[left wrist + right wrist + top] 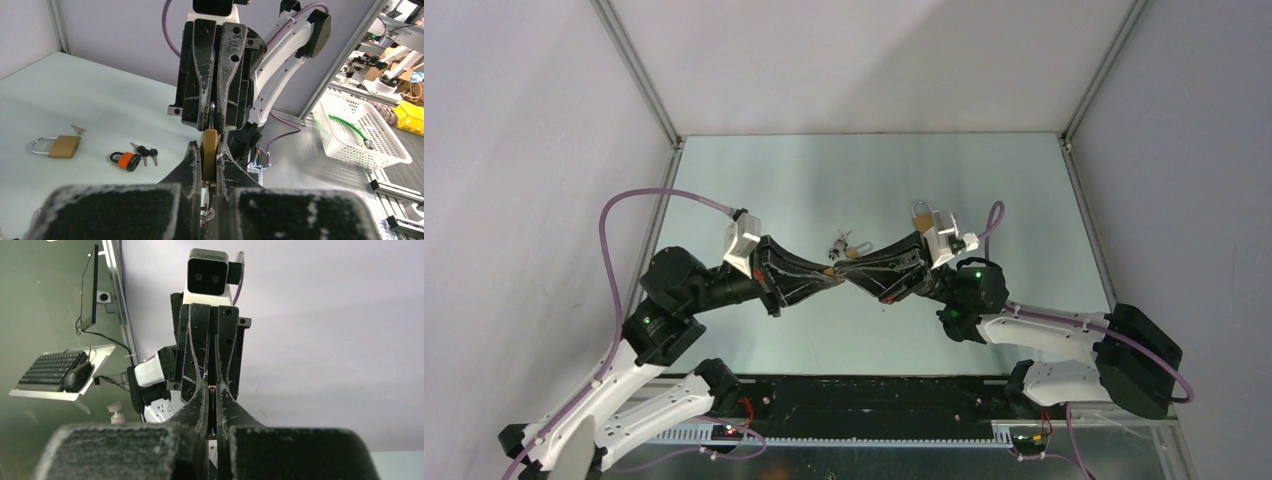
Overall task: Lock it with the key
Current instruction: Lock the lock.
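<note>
My left gripper [210, 146] is shut on a small brass padlock [210, 150], held edge-on between its fingers above the table. My right gripper [212, 388] faces it tip to tip and is shut on a thin silver key head [212, 407]. In the top view the left gripper [827, 273] and the right gripper [856, 276] meet at the table's middle. The key's blade and the keyhole are hidden between the fingertips.
A second brass padlock [62, 146] with a key [77, 130] lies on the table, also in the top view [921, 213]. An orange and black padlock [127, 161] with black keys [147, 151] lies nearby. A white basket [365, 130] stands off the table.
</note>
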`<state>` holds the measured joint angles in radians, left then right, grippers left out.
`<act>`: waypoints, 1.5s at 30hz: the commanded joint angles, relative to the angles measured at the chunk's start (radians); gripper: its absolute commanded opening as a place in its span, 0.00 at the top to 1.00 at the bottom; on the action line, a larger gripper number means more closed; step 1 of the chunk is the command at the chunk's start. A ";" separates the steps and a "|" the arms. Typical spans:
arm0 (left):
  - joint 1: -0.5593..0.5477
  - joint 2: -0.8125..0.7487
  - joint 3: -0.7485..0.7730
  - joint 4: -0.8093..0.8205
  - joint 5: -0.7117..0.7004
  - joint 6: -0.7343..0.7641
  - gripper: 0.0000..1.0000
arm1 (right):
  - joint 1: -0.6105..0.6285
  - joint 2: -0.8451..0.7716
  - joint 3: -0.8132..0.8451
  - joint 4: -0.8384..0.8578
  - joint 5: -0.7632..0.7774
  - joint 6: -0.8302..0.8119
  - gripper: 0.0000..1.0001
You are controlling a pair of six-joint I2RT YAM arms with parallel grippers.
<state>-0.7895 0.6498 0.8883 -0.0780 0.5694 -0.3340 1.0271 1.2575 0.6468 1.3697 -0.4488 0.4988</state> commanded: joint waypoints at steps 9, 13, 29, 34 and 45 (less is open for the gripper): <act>0.000 0.169 0.013 0.323 -0.259 -0.046 1.00 | 0.146 0.235 -0.046 -0.076 -0.286 0.136 1.00; 0.000 0.185 0.005 0.371 -0.302 -0.070 1.00 | 0.163 0.267 -0.040 -0.053 -0.277 0.150 1.00; 0.000 0.184 -0.078 0.518 -0.433 -0.156 1.00 | 0.178 0.333 -0.026 0.042 -0.248 0.212 1.00; 0.011 0.161 -0.093 0.507 -0.420 -0.128 1.00 | 0.136 0.303 -0.036 0.040 -0.241 0.253 1.00; 0.131 0.055 -0.191 0.305 -0.257 -0.096 1.00 | -0.126 -0.076 -0.084 -0.404 -0.162 0.210 0.58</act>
<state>-0.7319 0.6910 0.7044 0.1665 0.4095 -0.5007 0.9180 1.2732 0.5949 1.3319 -0.3382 0.7437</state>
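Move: The shackle, in the right fingers, lies roughly 3 cm to the right of the left hand, level with it and with the lock body that hand holds. From the right hand the body is about 3 cm to the left and 1 cm up. Some 36 cm below, the small brass padlock lies about 27 cm ahead of the left hand and 2 cm right, the orange lock about 25 cm ahead and 20 cm right. Keep the left gripper shut on the lock body and the right on its shackle, fingertips meeting, and carry both forward together about 5 cm while the wrists turn, the right rolling some 20 degrees. Then sink both hands about 4 cm, drawing the right slightly to its right, and open the right fingers partway to let go of the shackle. ##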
